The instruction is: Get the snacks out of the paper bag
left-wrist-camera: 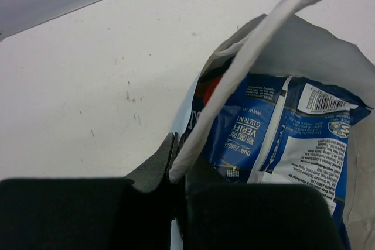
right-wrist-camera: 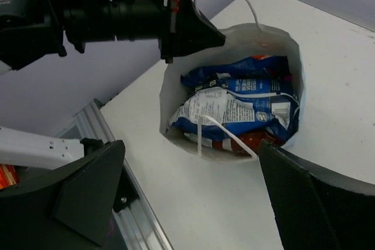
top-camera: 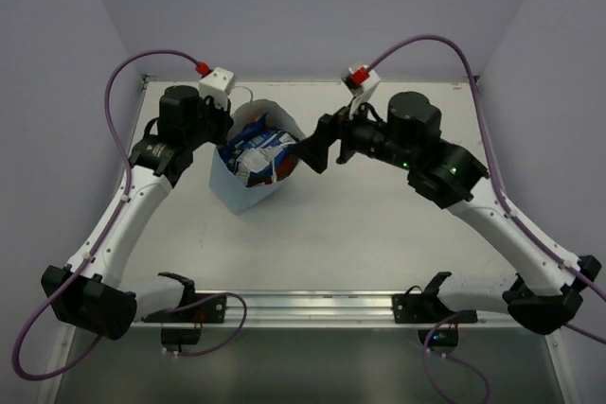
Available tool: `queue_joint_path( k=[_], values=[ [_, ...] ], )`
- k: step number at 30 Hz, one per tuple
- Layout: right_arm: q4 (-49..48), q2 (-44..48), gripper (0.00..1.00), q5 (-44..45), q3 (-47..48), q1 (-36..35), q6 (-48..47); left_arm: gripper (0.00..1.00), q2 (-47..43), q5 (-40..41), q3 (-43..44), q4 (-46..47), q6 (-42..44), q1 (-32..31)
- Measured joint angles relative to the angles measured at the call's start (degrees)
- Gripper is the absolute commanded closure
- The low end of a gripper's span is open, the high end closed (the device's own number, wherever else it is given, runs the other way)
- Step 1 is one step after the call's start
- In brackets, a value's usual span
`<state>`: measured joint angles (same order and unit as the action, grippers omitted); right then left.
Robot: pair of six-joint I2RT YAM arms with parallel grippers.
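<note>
The light-blue paper bag stands open on the white table, left of centre. My left gripper is shut on its left rim, just where a white loop handle is fixed. In the left wrist view the jaws pinch the paper edge. Snacks fill the bag: a blue-white packet lies on top, with a red one under it. My right gripper hangs open at the bag's right rim, apart from it. Its fingers stand wide with the bag in view between them.
An aluminium rail runs along the table's near edge between the two arm bases. Purple-grey walls close the table at the back and both sides. The bag's second white handle droops across its mouth.
</note>
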<state>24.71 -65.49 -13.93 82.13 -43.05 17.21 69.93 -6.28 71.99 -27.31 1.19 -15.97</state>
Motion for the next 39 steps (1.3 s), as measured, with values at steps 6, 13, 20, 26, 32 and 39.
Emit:
queue_joint_path(
  k=[6, 13, 20, 26, 32, 39],
  values=[
    [1.2, -15.5, 0.01, 10.03, 13.35, -8.83, 3.56, 1.0, -5.42, 4.0, -5.99, 2.47, -0.07, -4.39],
    [4.24, -26.49, 0.05, 19.23, 19.67, -12.2, 13.25, 1.0, -12.81, 5.42, -11.61, 3.72, -2.1, -6.58],
    [9.97, -28.02, 0.13, 27.02, 12.37, -12.5, 24.37, 1.0, -13.05, 8.02, -11.89, 4.09, -4.35, -8.98],
    [13.9, -26.64, 0.19, 30.36, 5.22, -12.46, 32.13, 1.0, -12.85, 11.23, -11.89, 4.98, -6.16, -12.24],
    [12.37, -25.42, 0.39, 30.32, 3.87, -12.37, 34.84, 1.0, -11.69, 13.7, -11.89, 6.21, -7.78, -14.64],
    [8.85, -25.57, 0.95, 27.56, 2.89, -11.74, 35.43, 1.0, -10.88, 16.06, -11.89, 6.95, -9.07, -15.74]
  ],
)
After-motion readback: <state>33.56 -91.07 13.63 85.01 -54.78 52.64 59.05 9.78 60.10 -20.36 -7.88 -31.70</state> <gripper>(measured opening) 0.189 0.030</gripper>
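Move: The blue snack packet in the bag's mouth lies roughly 14 cm left, 7 cm ahead and 20 cm below the open right hand. A second blue packet sits behind it, some 12 cm ahead and 14 cm left of that hand; the orange-brown packet, about 4 cm ahead and 8 cm left, both slightly lower. From the left hand, already gripping the bag's rim by its handle, the packet is about 9 cm right, level fore and aft, 9 cm below. Right hand swings left, sinks some 18 cm and pinches the blue packet; left hand draws the rim back. ##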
